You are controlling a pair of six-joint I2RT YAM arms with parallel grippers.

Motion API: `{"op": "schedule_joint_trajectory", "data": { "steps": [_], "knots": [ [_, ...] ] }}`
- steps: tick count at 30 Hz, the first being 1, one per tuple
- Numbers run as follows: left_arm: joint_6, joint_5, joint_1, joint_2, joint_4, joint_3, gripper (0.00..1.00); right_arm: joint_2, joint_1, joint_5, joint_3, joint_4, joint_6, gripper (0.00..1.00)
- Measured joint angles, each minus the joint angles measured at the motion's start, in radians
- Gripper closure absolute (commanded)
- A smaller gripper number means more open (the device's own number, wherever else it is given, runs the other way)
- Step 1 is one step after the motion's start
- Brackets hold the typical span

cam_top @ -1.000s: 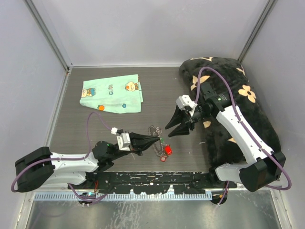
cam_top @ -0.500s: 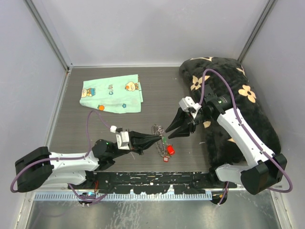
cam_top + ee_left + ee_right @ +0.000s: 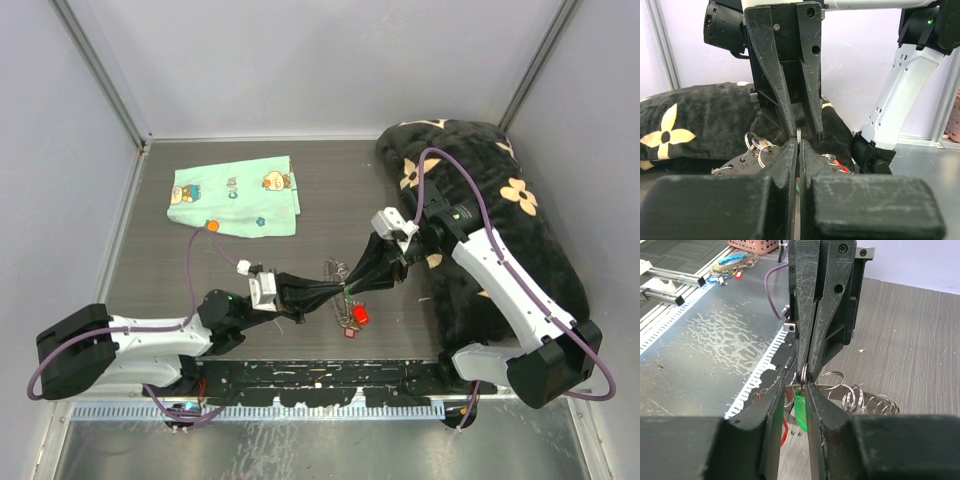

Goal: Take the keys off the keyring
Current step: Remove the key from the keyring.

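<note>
The keyring (image 3: pixel 333 282) is a thin silver loop lifted well above the table, with small rings and silver keys (image 3: pixel 747 159) hanging from it. A red-headed key (image 3: pixel 360 315) and a green-headed key (image 3: pixel 800 410) dangle below. My left gripper (image 3: pixel 338 290) is shut on the ring's wire (image 3: pixel 798 134), coming in from the left. My right gripper (image 3: pixel 352 287) meets it tip to tip from the right. Its fingers (image 3: pixel 785 90) straddle the same wire with a narrow gap, and the green key hangs between them in the right wrist view (image 3: pixel 805 382).
A mint-green cartoon cloth (image 3: pixel 235 200) lies at the back left, with a small orange piece (image 3: pixel 212 226) at its front edge. A black cushion with tan flowers (image 3: pixel 510 210) fills the right side. Metal rail (image 3: pixel 320 385) runs along the near edge.
My right gripper has come down and left onto the keyring, and its jaws have narrowed. My left gripper has pushed slightly right, still shut on the ring.
</note>
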State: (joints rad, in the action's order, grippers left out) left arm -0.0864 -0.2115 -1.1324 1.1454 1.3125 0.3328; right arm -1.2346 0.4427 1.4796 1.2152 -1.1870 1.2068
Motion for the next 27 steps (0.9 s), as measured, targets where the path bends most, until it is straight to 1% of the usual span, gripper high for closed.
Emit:
{"op": "schedule_joint_trajectory", "data": {
  "steps": [2,5,6,10,11,12,16,17,22,24,27],
  "knots": [
    [-0.004,-0.003,0.000,0.005,0.000,0.005,1.00,0.000,0.003,0.000,0.000,0.004,0.000,0.83],
    [-0.007,-0.007,0.000,0.008,0.000,0.008,1.00,0.000,0.005,0.000,0.000,0.011,0.001,0.97],
    [-0.007,-0.009,-0.001,0.008,0.000,0.008,1.00,0.000,0.006,-0.001,0.000,0.012,0.001,0.99],
    [-0.012,-0.010,-0.001,0.008,0.000,0.008,0.99,0.000,0.006,-0.002,0.000,0.014,0.002,0.99],
    [-0.014,-0.010,-0.001,0.008,0.000,0.008,0.94,0.000,0.006,-0.003,0.000,0.014,0.002,0.99],
    [-0.016,-0.009,-0.001,0.008,0.000,0.008,0.88,0.000,0.006,-0.005,0.000,0.014,0.002,0.99],
    [-0.029,0.016,-0.001,0.000,0.005,0.003,0.72,0.000,0.007,-0.050,0.003,0.020,-0.014,0.99],
    [-0.029,0.026,-0.001,-0.011,0.010,-0.003,0.70,0.000,0.007,-0.071,0.003,0.021,-0.023,0.99],
    [-0.029,0.082,0.000,-0.154,-0.006,-0.088,0.69,0.000,0.011,-0.215,0.021,0.020,-0.055,0.99],
    [-0.023,0.097,0.000,-0.245,-0.075,-0.105,0.69,0.000,0.019,-0.288,0.039,0.015,-0.058,0.99],
    [0.000,0.111,0.000,-0.381,-0.241,-0.099,0.68,0.000,0.072,-0.442,0.085,-0.007,-0.059,0.99]
  ]
}}
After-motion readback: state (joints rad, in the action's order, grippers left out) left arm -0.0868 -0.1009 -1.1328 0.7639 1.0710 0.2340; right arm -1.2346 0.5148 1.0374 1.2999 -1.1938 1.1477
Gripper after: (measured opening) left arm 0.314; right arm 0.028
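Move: The small steel ring on the keyring is right at both hands' fingertips: the left fingers are already shut on it, and the right fingers stand partly open around it, within about 1 cm. From the right hand, the green key hangs some 3 cm below and 1 cm back; the red key is roughly 5 cm back, 3 cm right and 6 cm below; the cluster of rings is about 3 cm ahead, 1 cm left and 3 cm below. Holding its place first, the right hand closes its fingers on the small ring; only then does the left hand open partway, let go and draw off left and slightly up, about 5 cm. As the left clears, the right carries the ring down and forward, close to 5 cm in all, its fingertips dipping some 20 degrees. ##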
